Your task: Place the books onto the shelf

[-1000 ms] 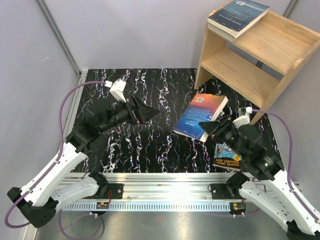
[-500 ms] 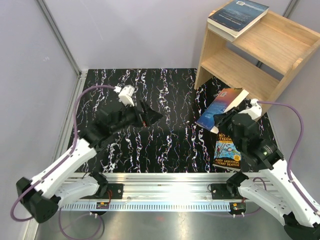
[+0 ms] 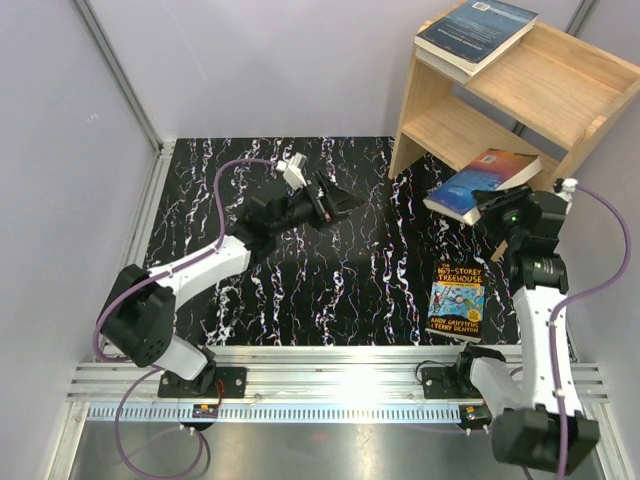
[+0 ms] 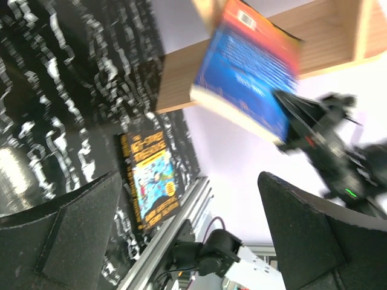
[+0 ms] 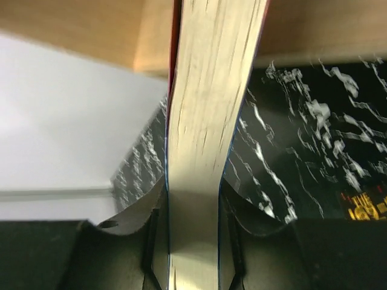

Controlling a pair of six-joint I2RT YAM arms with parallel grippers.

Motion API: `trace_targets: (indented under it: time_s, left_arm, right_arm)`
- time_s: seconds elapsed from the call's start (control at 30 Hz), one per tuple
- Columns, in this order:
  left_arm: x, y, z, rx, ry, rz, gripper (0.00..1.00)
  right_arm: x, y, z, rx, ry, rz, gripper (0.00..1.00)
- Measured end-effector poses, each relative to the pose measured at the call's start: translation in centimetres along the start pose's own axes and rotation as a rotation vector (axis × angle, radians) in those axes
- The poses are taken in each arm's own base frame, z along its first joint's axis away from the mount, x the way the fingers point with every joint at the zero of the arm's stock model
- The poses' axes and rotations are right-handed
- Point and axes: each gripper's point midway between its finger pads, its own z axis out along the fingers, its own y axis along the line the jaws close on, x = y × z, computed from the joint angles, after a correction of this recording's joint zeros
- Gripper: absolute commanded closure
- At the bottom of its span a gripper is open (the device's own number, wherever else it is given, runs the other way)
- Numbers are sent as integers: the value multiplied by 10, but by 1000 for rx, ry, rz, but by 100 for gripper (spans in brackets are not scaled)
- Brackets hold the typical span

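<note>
My right gripper (image 3: 497, 204) is shut on a blue book (image 3: 487, 173) with an orange-red corner and holds it in the air just in front of the shelf's (image 3: 470, 135) lower tier. In the right wrist view the book's page edge (image 5: 205, 133) stands clamped between my fingers (image 5: 193, 241), with the wooden shelf (image 5: 84, 30) right behind it. A dark blue book (image 3: 478, 30) lies on the shelf's top. A "Treehouse" book (image 3: 456, 300) lies flat on the table at the near right. My left gripper (image 3: 336, 201) hangs open and empty over the table's middle, pointing right.
The left wrist view shows the held blue book (image 4: 248, 72), the Treehouse book (image 4: 151, 181) and the right arm (image 4: 326, 145) between my wide fingers (image 4: 193, 235). The black marbled table (image 3: 280, 280) has a metal rail (image 3: 320, 360) along its near edge. Grey walls close in the left and back.
The right arm carried the blue book further right and back to the shelf's front. The left arm stretched forward and right, and its jaws opened wider.
</note>
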Motion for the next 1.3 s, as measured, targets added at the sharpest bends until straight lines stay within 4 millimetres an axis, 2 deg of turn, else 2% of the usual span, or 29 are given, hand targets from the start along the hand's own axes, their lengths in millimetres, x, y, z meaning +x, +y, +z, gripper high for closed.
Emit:
trace_targets:
  time_s: [0.13, 0.2, 0.27, 0.4, 0.67, 0.77, 0.87, 1.07, 1.3]
  left_arm:
    - [-12, -27, 2, 71, -21, 29, 1]
    - [-16, -37, 1, 102, -29, 46, 1]
    - [-16, -40, 1, 113, -31, 51, 1]
    - [-13, -35, 1, 115, -26, 51, 1]
    - [11, -3, -5, 90, 17, 6, 1]
    - [21, 11, -8, 67, 36, -10, 1]
    - [29, 22, -12, 44, 50, -19, 1]
    - [34, 24, -21, 41, 55, -3, 1]
    - [42, 31, -28, 30, 67, 2, 1]
  right_arm:
    - [-27, -9, 24, -77, -44, 132, 100]
    - [-28, -9, 29, -114, -39, 175, 100]
    - [-26, -9, 30, -134, -26, 200, 100]
    - [-22, -6, 29, -141, -9, 229, 100]
    - [-32, -13, 36, -104, -57, 287, 100]
    - [-35, -17, 54, -91, -54, 319, 100]
    - [-41, -12, 73, -86, -48, 333, 100]
    - [-48, -9, 97, 23, -101, 348, 100]
    - [-34, 19, 123, 71, -120, 291, 100]
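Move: The right hand already holds the blue-and-orange book by its near edge. The middle of the lower shelf board lies about 14 cm ahead of that hand, 2 cm right and 4 cm lower. The shelf's right side panel has its front edge some 10 cm to the right, 2 cm nearer. The Treehouse book lies on the table, about 9 cm back, 2 cm left and 28 cm below. From the empty left hand, the board's middle is some 15 cm ahead, 31 cm right, about level. Keeping its pinch on the book, the right hand comes to bear on the shelf while feeding the book into the lower compartment: about 3 cm forward and right, a pause, then some 10 cm more forward, veering left at the end. It rolls left side up and turns roughly 10 degrees clockwise. The left hand, staying open, rises 4 cm, then sinks about 8 while easing back. ##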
